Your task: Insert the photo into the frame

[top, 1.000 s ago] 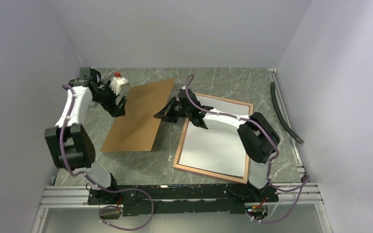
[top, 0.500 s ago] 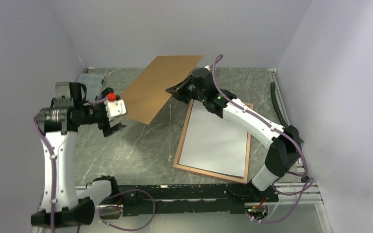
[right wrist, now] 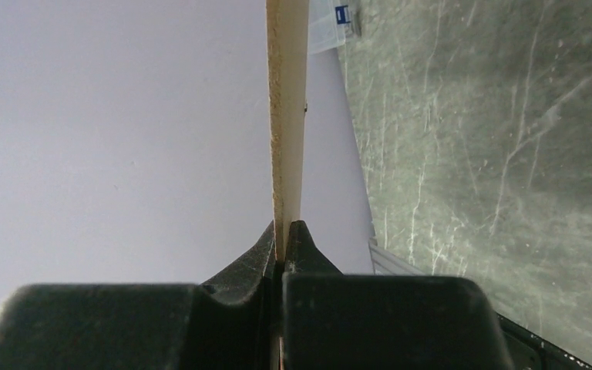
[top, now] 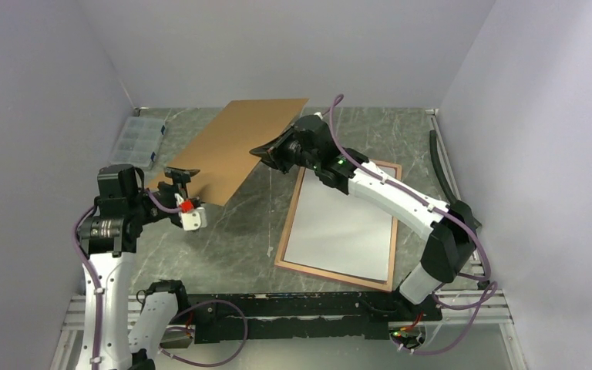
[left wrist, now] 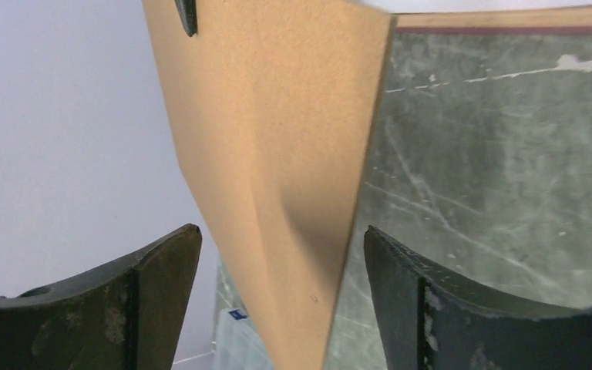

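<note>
My right gripper point(top: 266, 152) is shut on the right edge of a plain brown backing board point(top: 239, 142) and holds it tilted above the table's back left. In the right wrist view the board's thin edge point(right wrist: 287, 116) runs straight out from the closed gripper point(right wrist: 287, 231). My left gripper point(top: 183, 171) is open at the board's near lower corner. In the left wrist view that corner point(left wrist: 277, 154) hangs between the spread gripper point(left wrist: 281, 229) fingers without touching either. The frame point(top: 331, 274) lies flat at the right, tan rails up, and a white surface fills it. The photo's picture is not in view.
A clear plastic organiser box point(top: 137, 141) sits at the back left by the wall. A black hose point(top: 451, 177) lies along the table's right edge. Grey walls close in three sides. The arm bases and a metal rail run along the near edge.
The left arm has swung up and toward the middle, and its open gripper now straddles the board's near corner. The right arm has risen and lifted the board higher.
</note>
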You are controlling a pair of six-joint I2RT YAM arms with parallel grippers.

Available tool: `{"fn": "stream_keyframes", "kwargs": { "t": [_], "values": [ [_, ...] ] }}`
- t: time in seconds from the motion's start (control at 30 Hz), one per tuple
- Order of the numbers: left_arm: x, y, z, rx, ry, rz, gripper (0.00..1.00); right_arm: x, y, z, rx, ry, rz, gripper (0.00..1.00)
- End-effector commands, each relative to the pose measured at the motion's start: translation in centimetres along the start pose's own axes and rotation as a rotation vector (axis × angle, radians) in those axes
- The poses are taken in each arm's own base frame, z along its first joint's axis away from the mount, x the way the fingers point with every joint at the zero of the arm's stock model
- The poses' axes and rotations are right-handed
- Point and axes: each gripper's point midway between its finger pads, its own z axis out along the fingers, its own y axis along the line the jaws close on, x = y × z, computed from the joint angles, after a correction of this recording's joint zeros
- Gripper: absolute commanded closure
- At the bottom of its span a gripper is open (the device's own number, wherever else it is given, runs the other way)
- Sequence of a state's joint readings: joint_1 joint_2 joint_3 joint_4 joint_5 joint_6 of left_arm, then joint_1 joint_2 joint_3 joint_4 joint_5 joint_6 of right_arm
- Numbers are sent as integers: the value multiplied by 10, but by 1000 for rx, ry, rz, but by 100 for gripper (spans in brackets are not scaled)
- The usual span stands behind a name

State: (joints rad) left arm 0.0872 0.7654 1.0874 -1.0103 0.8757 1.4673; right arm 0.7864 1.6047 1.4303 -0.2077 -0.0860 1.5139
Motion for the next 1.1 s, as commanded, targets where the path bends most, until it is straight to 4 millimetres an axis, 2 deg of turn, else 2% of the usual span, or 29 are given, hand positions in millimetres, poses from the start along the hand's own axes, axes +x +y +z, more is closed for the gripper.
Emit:
{"fn": "stream_keyframes", "kwargs": {
  "t": [0.0,0.07,0.13,0.17,0.23,0.27,0.33,0.4,0.43,0.5,0.53,0.57,0.6,0.67,0.7,0.83,0.97,1.0,1.07],
  "values": [
    [-2,25,8,-46,-34,193,23,15,82,-22,-262,46,18,100],
    [3,25,11,-37,-24,192,36,21,86,-21,-278,58,14,100],
    [8,28,14,-46,-10,211,58,27,89,-18,-284,75,-9,100],
    [10,30,15,-61,-4,220,73,30,88,-15,-283,86,-22,100],
    [13,40,15,-116,11,265,95,37,81,-9,-266,121,-37,100],
    [14,43,15,-140,16,290,97,41,77,-7,-271,145,-42,100],
    [16,51,15,-193,25,352,97,50,67,-5,-276,196,-41,89],
    [16,60,14,-249,33,400,97,56,61,-7,-296,247,-56,69],
    [15,65,13,-274,35,421,97,55,59,-9,-304,263,-85,55],
    [12,71,11,-293,35,435,97,54,58,-19,-331,305,-150,37],
    [10,75,9,-297,35,430,97,53,63,-29,-380,327,-217,25],
    [8,78,8,-294,33,412,97,48,68,-39,-426,349,-299,6],
    [7,81,7,-286,32,389,97,48,71,-50,-473,386,-422,1],
    [3,82,6,-263,20,352,97,49,69,-77,-501,482,-619,0],
    [1,81,5,-249,14,344,97,49,63,-90,-521,485,-813,0],
    [-8,70,6,-193,-32,332,97,31,42,-129,-434,340,-1336,0],
    [-17,59,8,-139,-81,290,97,-4,29,-142,-380,95,-1662,0],
    [-19,56,8,-123,-89,280,97,-8,24,-143,-377,63,-1728,0],
    [-24,55,7,-107,-109,277,97,-5,16,-144,-410,71,-1837,0]
  ]
}}
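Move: The brown board hangs in the air between my hands, its near edge already running between my left hand's open fingers; its middle is about 12 cm ahead, 7 cm right and 3 cm lower. From my right hand, which pinches its right edge, the middle is some 10 cm left, 3 ahead, 4 lower. The frame's middle, on the table, lies about 20 cm right of my right hand, 6 back and 28 down. I push my left hand forward about 5 cm, its fingers closing on the board's near edge to pinch it, then hold it there, easing back slightly at the end. My right hand keeps its pinch until then, drifting a little left, then opens wide and draws away from the board's edge, right, up and back by roughly 10 cm each, rolling some 80 degrees about its fingers. ##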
